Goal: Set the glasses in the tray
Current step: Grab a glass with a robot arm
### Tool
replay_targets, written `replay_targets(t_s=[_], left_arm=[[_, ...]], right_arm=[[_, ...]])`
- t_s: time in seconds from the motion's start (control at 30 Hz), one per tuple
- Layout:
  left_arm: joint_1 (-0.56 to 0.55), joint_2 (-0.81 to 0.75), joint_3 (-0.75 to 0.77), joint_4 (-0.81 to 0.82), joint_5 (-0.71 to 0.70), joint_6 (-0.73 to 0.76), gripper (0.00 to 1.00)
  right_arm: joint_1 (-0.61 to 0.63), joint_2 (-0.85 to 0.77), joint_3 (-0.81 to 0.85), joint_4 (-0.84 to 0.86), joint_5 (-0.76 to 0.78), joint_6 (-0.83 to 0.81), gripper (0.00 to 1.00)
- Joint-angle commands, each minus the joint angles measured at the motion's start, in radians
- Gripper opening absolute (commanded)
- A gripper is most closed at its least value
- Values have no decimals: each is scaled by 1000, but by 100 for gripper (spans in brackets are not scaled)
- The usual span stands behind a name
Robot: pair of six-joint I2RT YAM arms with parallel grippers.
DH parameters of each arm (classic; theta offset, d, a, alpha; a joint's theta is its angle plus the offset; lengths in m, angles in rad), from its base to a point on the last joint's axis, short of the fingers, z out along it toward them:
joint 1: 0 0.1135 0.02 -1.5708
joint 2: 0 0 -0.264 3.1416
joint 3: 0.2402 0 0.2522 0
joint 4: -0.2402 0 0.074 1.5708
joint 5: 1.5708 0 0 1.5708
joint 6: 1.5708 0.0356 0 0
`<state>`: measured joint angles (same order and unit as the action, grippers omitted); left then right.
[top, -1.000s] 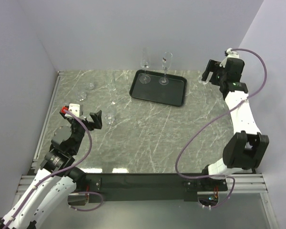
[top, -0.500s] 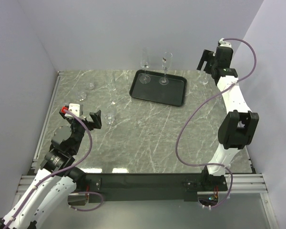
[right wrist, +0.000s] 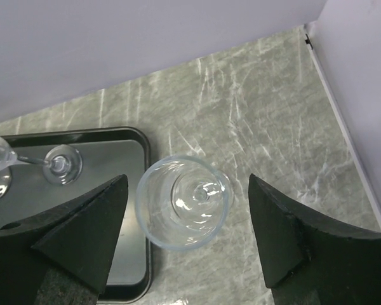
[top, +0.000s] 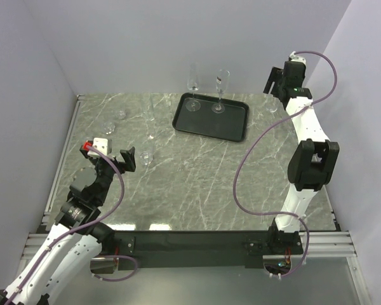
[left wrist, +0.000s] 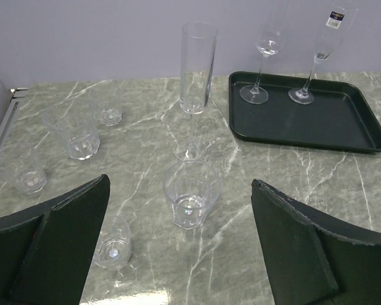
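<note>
The black tray (top: 233, 124) lies at the back centre with two stemmed flutes (top: 193, 89) (top: 221, 93) standing in it; it also shows in the left wrist view (left wrist: 330, 124). My right gripper (top: 271, 86) is open, above a stemmed wine glass (right wrist: 184, 202) that stands on the table just right of the tray (right wrist: 124, 190); its fingers are either side of the glass and apart from it. My left gripper (top: 115, 156) is open and empty, facing a short tumbler (left wrist: 190, 194). A tall flute (left wrist: 195, 82) stands on the table behind it.
Several small tumblers stand at the left: one large (left wrist: 79, 130), smaller ones (left wrist: 108, 113) (left wrist: 22, 168) (left wrist: 112, 243). Walls close the back and both sides. A metal rail (top: 63, 159) runs along the table's left edge.
My right arm has stretched toward the back and its gripper has moved left to sit over the wine glass beside the tray. The left arm has not moved.
</note>
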<state>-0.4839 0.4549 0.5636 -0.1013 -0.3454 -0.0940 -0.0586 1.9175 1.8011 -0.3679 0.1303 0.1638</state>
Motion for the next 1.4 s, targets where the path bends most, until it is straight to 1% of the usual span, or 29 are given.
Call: replay_targets(t_s=[0.0, 0.13, 0.33, 0.37, 0.43, 0.47, 0.53, 0.6, 0.63, 0.73, 0.77, 0.83, 1.03, 1.27, 1.3, 1.37], left_arm=[[8, 4, -1, 41, 8, 7, 99], [10, 2, -1, 43, 5, 8, 99], [10, 7, -1, 43, 8, 8, 100], [11, 8, -1, 43, 9, 8, 99], [13, 10, -1, 45, 9, 8, 100], [14, 8, -1, 43, 9, 8, 99], [13, 10, -1, 43, 9, 7, 99], [15, 8, -1, 45, 9, 8, 99], [15, 7, -1, 45, 11, 8, 99], [16, 7, -1, 43, 13, 8, 99], [16, 8, -1, 43, 14, 8, 99], [16, 8, -1, 45, 14, 7, 99], [18, 4, -1, 41, 20, 7, 100], [18, 1, -1, 41, 22, 7, 99], [18, 1, -1, 43, 22, 7, 99], [16, 1, -1, 41, 23, 5, 99]], right_arm=[[6, 12, 56, 11, 45, -10, 82], [6, 18, 58, 11, 40, -18, 78], [8, 14, 52, 14, 26, -30, 65], [6, 12, 52, 14, 22, -33, 59], [8, 6, 47, 14, 14, -36, 53], [6, 3, 44, 15, 6, -38, 48], [9, -11, 29, 21, 2, -46, 44], [8, -29, 15, 33, -1, -55, 37], [8, -35, 3, 37, -4, -58, 31], [8, -70, -26, 52, -9, -67, 25], [9, -78, -34, 56, -9, -67, 20], [9, -107, -52, 70, -6, -67, 16], [19, -173, -89, 96, 2, -69, 15], [54, -241, -118, 122, 12, -78, 14], [78, -244, -118, 121, 17, -79, 14], [89, -253, -115, 124, 19, -84, 13]])
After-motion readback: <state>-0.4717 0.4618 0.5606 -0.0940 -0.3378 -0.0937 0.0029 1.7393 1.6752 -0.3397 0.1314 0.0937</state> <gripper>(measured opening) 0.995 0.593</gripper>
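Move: The glass stands upright between the right hand's open fingers, straight ahead and sideways at about 0 cm, its middle some 3 cm below. The tray's middle is about 28 cm to that hand's left and 5 cm nearer the base, roughly 10 cm lower. The closer flute on the tray stands about 24 cm left, some 1 cm nearer. From the left hand, the glass is about 30 cm ahead, 62 cm right and 7 cm lower. Almost in place, the right hand sinks barely 1 cm and closes its fingers by about a quarter of their range until they stop on the sides of the glass. It keeps that pinch, first draws back towards the base, then rises about 5 cm, ending some 3 cm back and 3 cm left, towards the tray, with a slight counter-clockwise turn. ##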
